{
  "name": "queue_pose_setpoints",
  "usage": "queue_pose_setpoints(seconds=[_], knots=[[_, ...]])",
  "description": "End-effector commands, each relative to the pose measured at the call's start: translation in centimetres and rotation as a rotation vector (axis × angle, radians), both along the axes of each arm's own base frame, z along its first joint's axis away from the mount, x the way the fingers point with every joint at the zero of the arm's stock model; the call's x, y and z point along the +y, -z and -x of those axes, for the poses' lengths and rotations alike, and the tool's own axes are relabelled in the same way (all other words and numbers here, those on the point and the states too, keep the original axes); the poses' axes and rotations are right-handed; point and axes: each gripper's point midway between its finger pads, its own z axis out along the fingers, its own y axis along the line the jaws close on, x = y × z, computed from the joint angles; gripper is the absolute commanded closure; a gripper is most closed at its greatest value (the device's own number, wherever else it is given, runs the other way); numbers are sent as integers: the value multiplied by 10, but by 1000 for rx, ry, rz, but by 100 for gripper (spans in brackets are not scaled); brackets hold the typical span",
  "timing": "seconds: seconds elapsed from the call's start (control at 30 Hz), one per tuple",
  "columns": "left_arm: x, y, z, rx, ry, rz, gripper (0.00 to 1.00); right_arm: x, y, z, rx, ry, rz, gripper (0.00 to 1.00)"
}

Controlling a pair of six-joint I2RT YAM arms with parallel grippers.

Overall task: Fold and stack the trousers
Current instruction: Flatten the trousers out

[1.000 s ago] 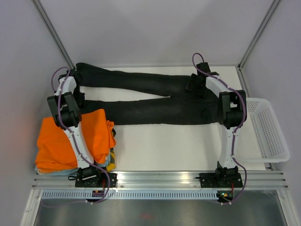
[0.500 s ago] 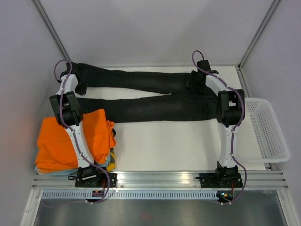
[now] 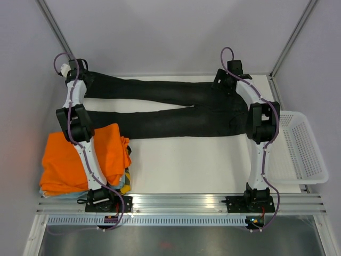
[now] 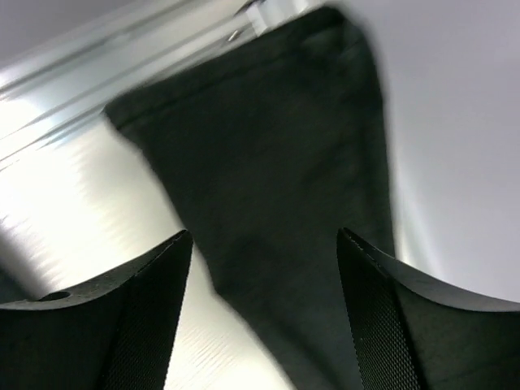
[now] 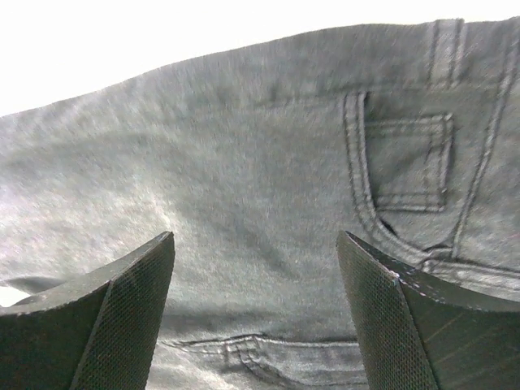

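Note:
The black trousers [image 3: 160,122] lie flat across the far half of the table, waist to the right and both legs stretched left. My left gripper [image 3: 85,79] hangs open over the end of the far leg, with the hem [image 4: 276,162] lying below its spread fingers [image 4: 264,244]. Over the waist at the far right, my right gripper [image 3: 224,81] is also open. Its wrist view shows the front and a front pocket [image 5: 406,162] under the parted fingers [image 5: 256,244], with nothing held.
A folded bright orange garment [image 3: 69,160] sits on a pile at the near left, beside the left arm. A white mesh basket [image 3: 303,149] stands off the table's right edge. Walls close in at the back and both sides.
My left gripper has opened and let go of the far leg's end, and moved toward the far left corner. My right gripper shifted slightly farther back.

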Motion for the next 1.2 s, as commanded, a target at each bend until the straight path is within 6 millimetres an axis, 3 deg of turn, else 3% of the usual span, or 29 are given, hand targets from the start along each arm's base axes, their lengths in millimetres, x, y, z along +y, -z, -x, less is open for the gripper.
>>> queue_pose_setpoints(seconds=[0.0,0.13,0.33,0.4,0.47,0.63,0.73,0.9,1.17], knots=[[22,-17,-30,-150,-76,-18,22,-17,-41,-14,-97,61,-10,13],[26,5,-36,-151,-125,8,21,-26,-32,-7,-70,108,-4,13],[26,38,-30,-95,-178,62,21,-38,-23,-1,-37,186,9,12],[24,48,-30,-92,-187,97,30,-40,-22,-2,-36,198,0,12],[22,57,-30,-87,-187,133,44,-40,-20,-2,-31,200,1,12],[17,72,-19,-40,-247,210,64,-41,-15,-1,-23,207,4,12],[12,91,14,111,-318,252,75,-43,-11,1,-10,211,10,12],[16,98,59,260,-432,269,78,-51,-5,7,11,238,37,12],[26,76,105,371,-495,190,80,-71,3,20,56,278,53,12]])
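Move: The far leg's cuff is about 4 cm ahead of my left hand, 7 cm to its left and 8 cm below. The near leg's cuff lies roughly 22 cm back, 8 cm left, with the orange stack some 42 cm back and 6 cm right. From my open right hand, the waist's far corner is about 5 cm ahead, 13 cm right and 6 cm down; the white basket is about 33 cm back and 28 cm right. I bring my left hand about 8 cm down onto the far leg just inside its cuff, after easing slightly forward, and close the wide-open fingers nearly shut on the cloth. Then I drag it back towards the near leg by some 7 cm, the wrist turning counter-clockwise. My right hand, staying open, glides about 5 cm right towards the waist edge, sinking and drawing back a little. ##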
